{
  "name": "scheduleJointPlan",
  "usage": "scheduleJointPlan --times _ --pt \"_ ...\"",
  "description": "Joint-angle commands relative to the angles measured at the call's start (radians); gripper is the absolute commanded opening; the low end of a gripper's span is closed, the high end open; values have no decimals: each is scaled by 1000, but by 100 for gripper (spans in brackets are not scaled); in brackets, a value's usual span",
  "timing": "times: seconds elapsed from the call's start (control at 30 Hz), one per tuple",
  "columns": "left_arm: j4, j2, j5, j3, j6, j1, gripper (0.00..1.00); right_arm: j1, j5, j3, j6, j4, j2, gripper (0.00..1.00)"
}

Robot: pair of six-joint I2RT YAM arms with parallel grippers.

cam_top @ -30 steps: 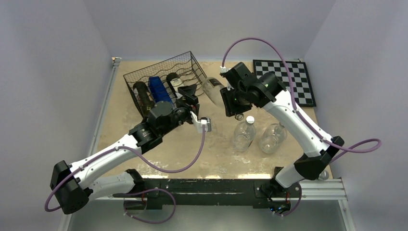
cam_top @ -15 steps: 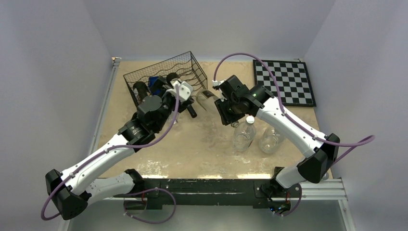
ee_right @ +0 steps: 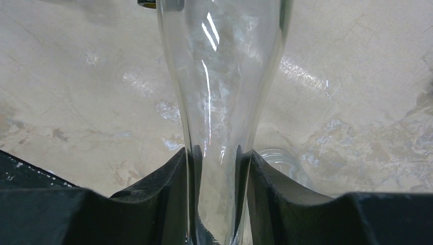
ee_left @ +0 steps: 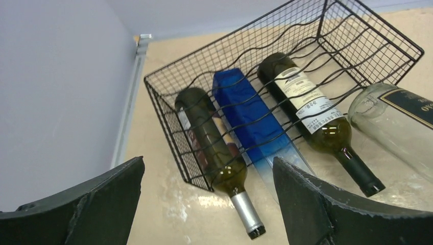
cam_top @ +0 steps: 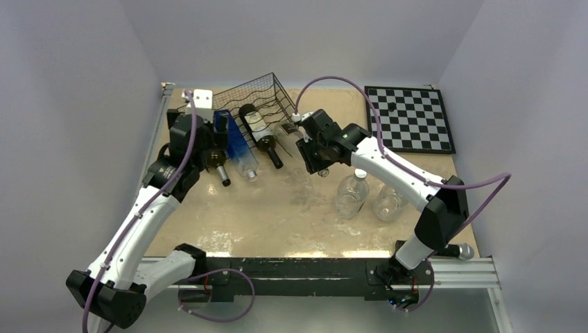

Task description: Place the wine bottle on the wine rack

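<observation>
The black wire wine rack (cam_top: 272, 89) (ee_left: 358, 31) stands at the back left. In it lie a dark green bottle (ee_left: 207, 133), a blue bottle (ee_left: 244, 107) and a green white-labelled bottle (ee_left: 306, 104). My right gripper (cam_top: 310, 148) (ee_right: 215, 153) is shut on the neck of a clear wine bottle (cam_top: 290, 132) (ee_right: 219, 61) (ee_left: 398, 116). That bottle is tilted, its base beside the rack's right front corner. My left gripper (cam_top: 205, 123) (ee_left: 208, 163) hangs open over the rack's left front corner, holding nothing.
Two clear plastic bottles (cam_top: 350, 193) (cam_top: 388, 201) stand right of centre, close under the right arm. A chessboard (cam_top: 410, 118) lies at the back right. A metal rail (ee_left: 134, 87) and the wall run along the left table edge.
My left arm has swung from the table's middle to the rack's left side, still open. My right gripper has carried the clear bottle leftward and down, closer to the rack.
</observation>
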Motion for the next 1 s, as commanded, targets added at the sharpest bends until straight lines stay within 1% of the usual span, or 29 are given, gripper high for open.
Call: scheduleJointPlan --times 0.0,0.1,0.2,0.33,0.4,0.47,0.53,0.6,0.63,0.7,0.97 --pt "-171 17 135 83 -222 132 99 1 50 34 -18 236 -28 0" --pt "-209 50 264 82 -318 237 99 1 62 35 -25 229 -19 0" --pt "-206 78 388 63 -383 339 99 1 78 30 -26 231 -14 0" --pt "-173 104 473 37 -450 397 99 -3 99 16 -16 274 -4 0" --pt "-163 124 492 31 -479 415 98 -6 118 5 0 321 9 0" --pt "-170 141 470 29 -499 423 97 -11 130 -11 22 375 25 0" --pt "-183 149 437 31 -511 424 97 -11 133 -52 35 472 30 0" --pt "-183 150 427 28 -516 424 97 -12 146 -80 54 541 40 0" --pt "-181 148 425 27 -517 446 97 -12 152 -90 63 566 46 0" --pt "-175 149 426 26 -523 454 97 -13 155 -122 78 636 56 0" --pt "-142 174 446 18 -583 471 98 -18 181 -171 122 764 97 0"
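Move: The clear bottle, held by its neck in the right hand, is headed for the rack's right-hand slot, whose middle lies about 21 cm ahead of that hand, 9 cm left and 13 cm lower. The labelled green bottle lies about 16 cm ahead and 14 cm left; a clear jug stands 6 cm back, 12 cm right. From the left hand, the rack's left end is roughly 12 cm ahead, 8 cm left and 24 cm below; the blue bottle is 12 cm ahead, 6 cm right. The clear bottle goes base first into the rack's right-hand slot: the right hand, keeping its grip on the neck, first eases down a little, then pushes forward and down with a slight leftward drift, about 5 cm forward and 7 cm down overall. The open left hand swings left and sinks some 8 cm towards the rack's left end, rolling its left side down about 35 degrees and tipping its fingers downward. ##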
